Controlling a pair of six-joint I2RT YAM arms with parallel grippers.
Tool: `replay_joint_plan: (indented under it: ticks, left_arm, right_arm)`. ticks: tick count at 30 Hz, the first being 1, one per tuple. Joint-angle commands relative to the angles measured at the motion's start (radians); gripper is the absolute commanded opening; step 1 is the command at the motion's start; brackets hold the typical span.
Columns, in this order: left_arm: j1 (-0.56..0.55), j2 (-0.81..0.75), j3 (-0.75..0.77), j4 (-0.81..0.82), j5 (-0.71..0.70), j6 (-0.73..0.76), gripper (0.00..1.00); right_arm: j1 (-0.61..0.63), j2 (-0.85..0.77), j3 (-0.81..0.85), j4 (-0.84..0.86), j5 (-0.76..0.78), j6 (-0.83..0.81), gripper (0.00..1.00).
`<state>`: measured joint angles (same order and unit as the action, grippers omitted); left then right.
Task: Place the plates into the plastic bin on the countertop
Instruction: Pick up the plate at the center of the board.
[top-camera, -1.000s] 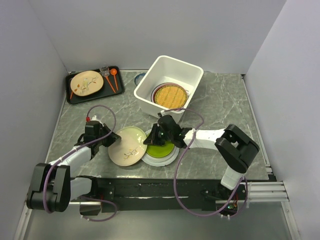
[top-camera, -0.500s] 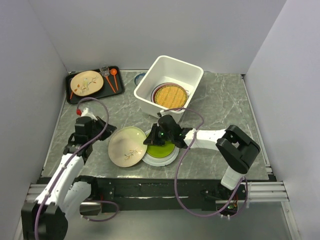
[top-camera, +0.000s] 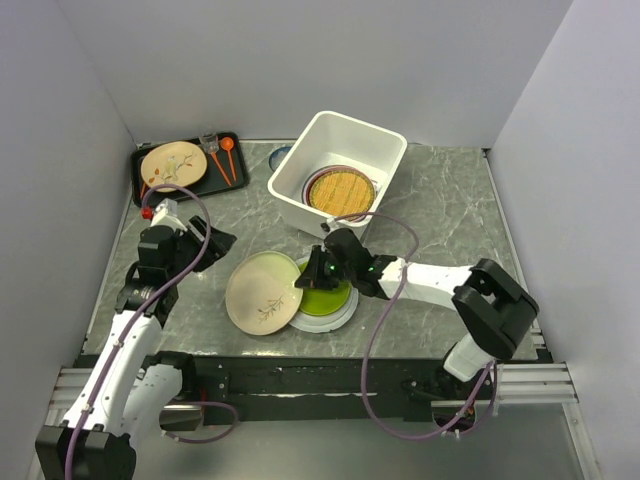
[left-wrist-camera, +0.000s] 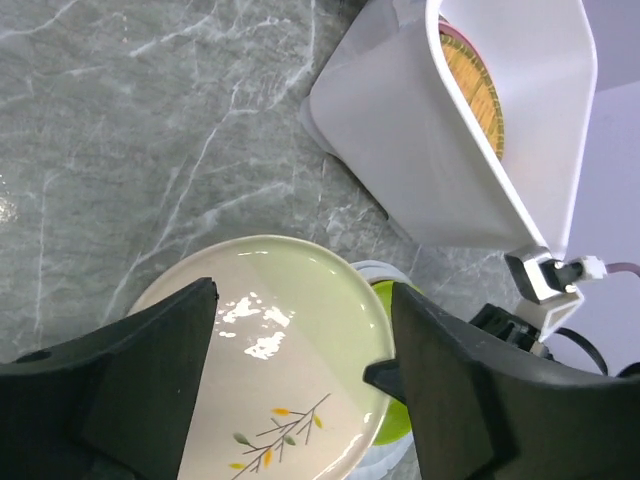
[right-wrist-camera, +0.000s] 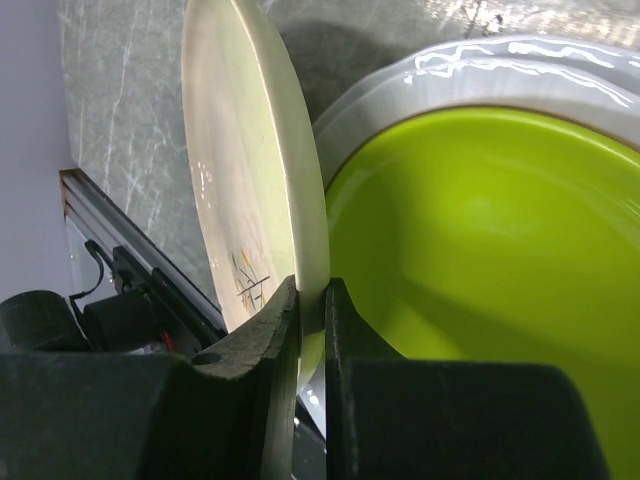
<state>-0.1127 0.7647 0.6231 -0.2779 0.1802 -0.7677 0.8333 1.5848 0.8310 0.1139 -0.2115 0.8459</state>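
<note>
My right gripper (top-camera: 305, 283) is shut on the right rim of a cream plate with a twig motif (top-camera: 262, 290), which it holds tilted beside a lime green plate (top-camera: 325, 298). The lime plate lies on a white plate (top-camera: 338, 319) on the countertop (top-camera: 440, 220). The right wrist view shows the jaws (right-wrist-camera: 312, 300) pinching the cream rim (right-wrist-camera: 250, 170) over the lime plate (right-wrist-camera: 480, 280). My left gripper (top-camera: 215, 240) is open and empty, up and left of the cream plate (left-wrist-camera: 270, 380). The white bin (top-camera: 295, 205) holds a woven yellow plate (top-camera: 340, 192).
A black tray (top-camera: 150, 195) at the back left holds another twig-pattern plate (top-camera: 172, 165) and orange utensils (top-camera: 228, 160). A small blue-rimmed dish (top-camera: 280, 155) sits behind the bin. White walls close three sides. The bin's near corner (left-wrist-camera: 430, 150) is close above the plates.
My left gripper has let go of the cream plate's left edge and pulled back up and to the left. The right gripper keeps the plate, which has shifted slightly right.
</note>
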Motion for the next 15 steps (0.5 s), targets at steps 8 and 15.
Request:
replay_joint_plan:
  ticks: [8, 15]
  left_arm:
    - [-0.004, -0.018, 0.033, 0.032, 0.010, 0.024, 0.99]
    - [-0.004, -0.048, 0.035, 0.000, -0.030, 0.022, 0.99]
  right_arm:
    - [-0.020, -0.147, 0.005, 0.101, -0.002, 0.018, 0.00]
    - [-0.020, -0.170, 0.016, 0.086, -0.014, 0.012, 0.00]
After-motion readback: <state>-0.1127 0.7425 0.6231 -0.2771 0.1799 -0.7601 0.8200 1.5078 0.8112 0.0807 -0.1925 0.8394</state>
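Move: The right hand already holds the cream plate by its right-hand rim; the plate's middle is about 9 cm to the left and 2 cm back, nearly level. From that hand the plastic bin is some 28 cm ahead and 8 cm right, near its height, and the green plate stack about 3 cm ahead, 4 cm right and 6 cm below. From the empty left hand, the cream plate's middle is about 5 cm back, 7 cm right and 11 cm below. With the cream plate's rim still pinched between its nearly shut fingers, the right hand raises it about 1.5 cm and carries it about 1 cm to the right, mostly at the beginning, then holds almost still with the wrist hardly turning. The left hand stays hovering above and to the left of the plate, clear of it, while its partly open fingers spread to their full width. ##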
